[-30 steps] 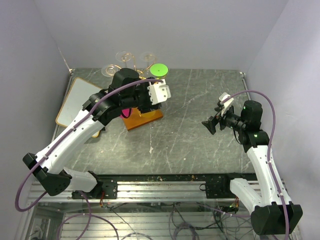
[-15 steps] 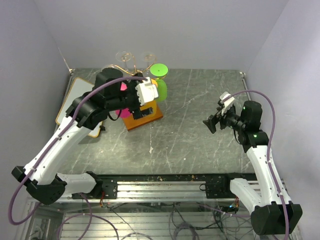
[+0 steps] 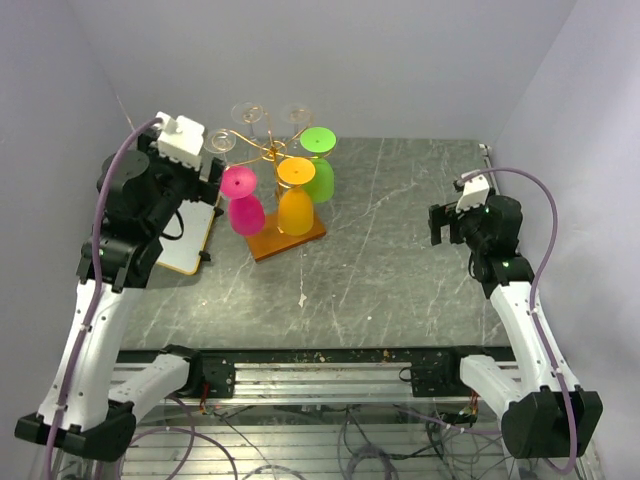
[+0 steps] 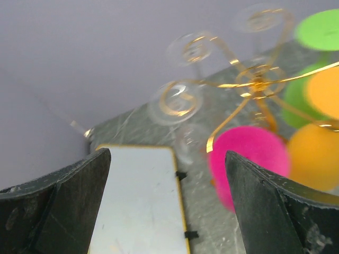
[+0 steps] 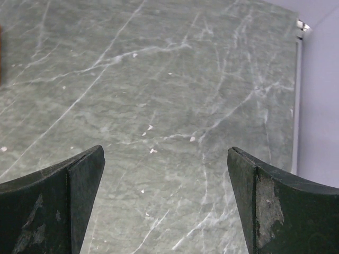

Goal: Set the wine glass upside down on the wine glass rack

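The wine glass rack is a gold wire stand on an orange-brown wooden base at the back left of the table. A pink wine glass hangs upside down from it, beside an orange one and a green one. Clear glasses hang on the far arms. My left gripper is open and empty, raised to the left of the rack and apart from it. The left wrist view shows the pink glass and the gold scrolls beyond my left gripper. My right gripper is open and empty.
A white board with a yellow rim lies left of the rack, partly under my left arm, and shows as the white board in the left wrist view. Below my right gripper is only grey marble table. Walls close in behind and at both sides.
My left gripper opened and drew back left and up from the rack, leaving the pink glass hanging there. The right gripper moved and turned a little and opened slightly wider.
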{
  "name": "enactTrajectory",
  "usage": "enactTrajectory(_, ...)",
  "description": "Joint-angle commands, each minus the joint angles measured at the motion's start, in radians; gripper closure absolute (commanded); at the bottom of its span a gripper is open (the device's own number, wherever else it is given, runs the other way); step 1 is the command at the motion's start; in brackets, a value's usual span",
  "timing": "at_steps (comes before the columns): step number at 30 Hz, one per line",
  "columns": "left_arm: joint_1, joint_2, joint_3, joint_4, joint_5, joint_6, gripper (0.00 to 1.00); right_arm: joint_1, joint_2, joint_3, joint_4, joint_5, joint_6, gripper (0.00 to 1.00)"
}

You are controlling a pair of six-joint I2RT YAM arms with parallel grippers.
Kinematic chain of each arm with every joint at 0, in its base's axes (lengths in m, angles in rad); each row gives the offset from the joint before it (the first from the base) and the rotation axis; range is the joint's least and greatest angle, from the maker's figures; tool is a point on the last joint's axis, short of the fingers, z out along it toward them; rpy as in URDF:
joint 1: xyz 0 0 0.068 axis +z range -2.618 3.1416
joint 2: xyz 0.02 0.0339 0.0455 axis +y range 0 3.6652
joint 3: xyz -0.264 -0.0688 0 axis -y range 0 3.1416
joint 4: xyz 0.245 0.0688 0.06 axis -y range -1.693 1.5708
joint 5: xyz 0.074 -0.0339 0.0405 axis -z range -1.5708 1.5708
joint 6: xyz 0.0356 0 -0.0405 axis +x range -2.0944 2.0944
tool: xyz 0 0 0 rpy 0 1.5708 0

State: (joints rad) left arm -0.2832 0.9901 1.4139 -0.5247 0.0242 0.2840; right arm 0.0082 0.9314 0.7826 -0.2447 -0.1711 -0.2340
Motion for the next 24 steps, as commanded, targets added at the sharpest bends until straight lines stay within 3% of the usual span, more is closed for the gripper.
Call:
enactTrajectory(1, 0.086, -0.074, -0.123, 0.102, -0.252, -0.080, 0.00, -0.004, -0.010, 0.008, 0.082, 0.119, 0.091, 0.00)
enactTrajectory(6, 0.188, -0.223, -0.317, 0.218, -0.227, -0.187, 0.00, -0.004, -0.031, 0.006, 0.113, 0.186, 0.122, 0.00)
enactTrajectory(10, 0.216, -0.333, -0.462, 0.305, -0.287, -0.242, 0.01, -0.004, -0.042, 0.030, 0.112, 0.228, 0.136, 0.00)
enactTrajectory(16, 0.217, -0.395, -0.532, 0.287, -0.243, -0.237, 0.01, -0.004, -0.006, 0.107, 0.045, 0.174, 0.051, 0.00)
enactTrajectory(21, 0.226, -0.434, -0.555, 0.231, -0.041, -0.216, 0.01, -0.004, -0.001, 0.116, 0.065, 0.152, 0.044, 0.00)
enactTrajectory(24, 0.241, -0.444, -0.539, 0.209, -0.068, -0.230, 0.01, -0.004, -0.034, 0.078, 0.114, 0.155, 0.084, 0.00)
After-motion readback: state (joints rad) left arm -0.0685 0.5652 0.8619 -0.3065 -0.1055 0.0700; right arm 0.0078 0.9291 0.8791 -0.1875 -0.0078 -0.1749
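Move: Hanging upside down on the rack, the orange wine glass is about 20 cm to the left hand's right, 1 cm back and 12 cm below it. The pink glass hangs about 10 cm to this hand's right and 3 cm back, and the green one 24 cm right and 5 cm ahead, both about as low. From the right hand the orange glass is some 28 cm left, 2 cm back and 8 cm higher. Swinging clear of the rack with nothing in its fingers, the left hand goes left about 10 cm, sinking some 8 cm and drawing back a little, then eases a couple of centimetres right; it turns counter-clockwise, then partly back, and its left side dips. The right hand, also empty, rises about 6 cm and edges right, away from the glasses, turning slightly clockwise and tipping up. Both grippers stay wide open, touching nothing. ##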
